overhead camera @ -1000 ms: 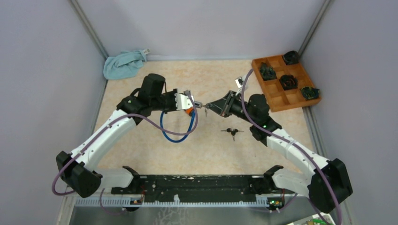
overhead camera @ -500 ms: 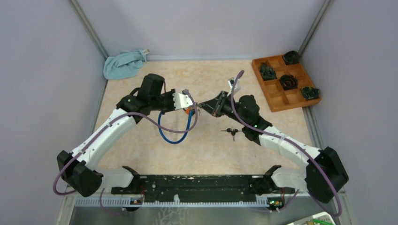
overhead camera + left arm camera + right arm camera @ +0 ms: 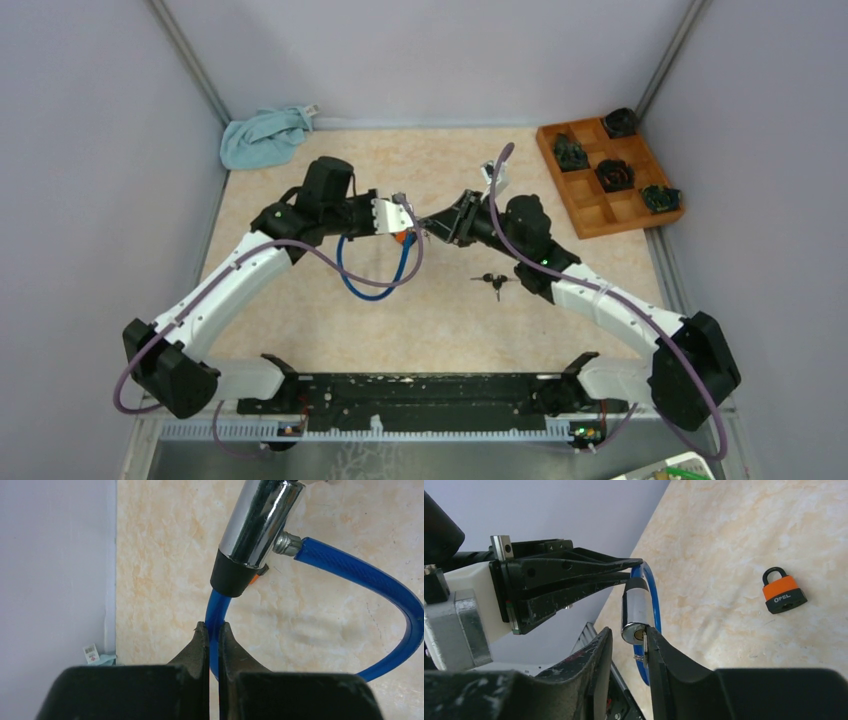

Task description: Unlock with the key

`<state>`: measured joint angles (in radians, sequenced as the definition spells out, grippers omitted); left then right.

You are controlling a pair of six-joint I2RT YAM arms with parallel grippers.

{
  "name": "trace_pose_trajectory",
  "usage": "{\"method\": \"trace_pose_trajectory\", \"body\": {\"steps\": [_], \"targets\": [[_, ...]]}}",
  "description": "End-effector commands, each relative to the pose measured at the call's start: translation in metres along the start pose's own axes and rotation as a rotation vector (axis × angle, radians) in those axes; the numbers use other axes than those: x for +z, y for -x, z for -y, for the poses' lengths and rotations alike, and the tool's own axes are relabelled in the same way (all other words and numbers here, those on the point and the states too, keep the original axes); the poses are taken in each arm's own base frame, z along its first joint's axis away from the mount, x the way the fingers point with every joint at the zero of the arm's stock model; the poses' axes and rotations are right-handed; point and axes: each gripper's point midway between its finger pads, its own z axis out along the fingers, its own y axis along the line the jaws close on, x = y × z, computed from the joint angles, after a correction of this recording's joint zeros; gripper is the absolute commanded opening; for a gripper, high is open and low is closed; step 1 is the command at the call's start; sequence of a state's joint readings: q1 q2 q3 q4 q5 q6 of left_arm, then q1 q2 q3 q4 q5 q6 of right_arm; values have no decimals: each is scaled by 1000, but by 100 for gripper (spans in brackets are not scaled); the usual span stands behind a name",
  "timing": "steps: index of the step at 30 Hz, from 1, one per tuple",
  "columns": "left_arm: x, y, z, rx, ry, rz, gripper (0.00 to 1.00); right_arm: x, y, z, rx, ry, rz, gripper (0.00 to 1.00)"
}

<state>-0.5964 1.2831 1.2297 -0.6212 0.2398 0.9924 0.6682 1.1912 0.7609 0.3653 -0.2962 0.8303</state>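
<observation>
My left gripper (image 3: 213, 627) is shut on the blue cable (image 3: 350, 575) of a cable lock and holds it above the table. The lock's chrome cylinder (image 3: 260, 530) sticks out past the fingers. In the right wrist view the cylinder's end face (image 3: 634, 630) sits between my right gripper's (image 3: 628, 632) spread fingers. A small silver key (image 3: 644, 647) lies flat against the right finger, its tip at the keyhole. In the top view the two grippers meet tip to tip, left (image 3: 403, 230) and right (image 3: 432, 224).
An orange padlock (image 3: 784, 594) lies on the table under the grippers. A bunch of spare keys (image 3: 493, 281) lies to the right of the cable loop. A wooden tray (image 3: 590, 205) of dark items is at the back right, a blue cloth (image 3: 262, 137) at the back left.
My right arm has moved left and its wrist has turned, bringing the key up to the end of the lock cylinder. The left arm holds the lock almost still.
</observation>
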Motion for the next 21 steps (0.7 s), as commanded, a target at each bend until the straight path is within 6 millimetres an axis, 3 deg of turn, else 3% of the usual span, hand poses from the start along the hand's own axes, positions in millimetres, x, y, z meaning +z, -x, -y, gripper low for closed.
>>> {"method": "trace_pose_trajectory", "body": {"steps": [1, 7, 13, 21], "targets": [[-13, 55, -17, 61, 65, 210, 0, -12, 12, -21, -31, 86, -15, 35], [-11, 46, -17, 21, 79, 172, 0, -26, 15, -22, -88, 73, -23, 60], [-15, 59, -14, 8, 52, 226, 0, -30, 22, -9, -133, -22, -11, 66], [-15, 60, -7, 1, 11, 228, 0, -25, 45, -31, -163, 35, 60, 68]]}}
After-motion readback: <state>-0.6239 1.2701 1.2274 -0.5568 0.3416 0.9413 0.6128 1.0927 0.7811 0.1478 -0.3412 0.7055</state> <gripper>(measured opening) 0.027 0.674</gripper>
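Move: The key stands in the lock with its head at the right fingertips, about 1 cm left of that hand; the lock barrel's middle is some 3 cm left and 2 cm ahead. From that hand, the padlock lies about 5 cm left, 3 cm ahead and 25 cm down; the loose keys 14 cm right, 6 cm back, equally low. From the left hand, pinching the cable, the barrel's middle is roughly 3 cm right, 2 cm back and 1 cm up. Right fingers open off the key; both hands shift some 3 cm right, the left also rising slightly. ##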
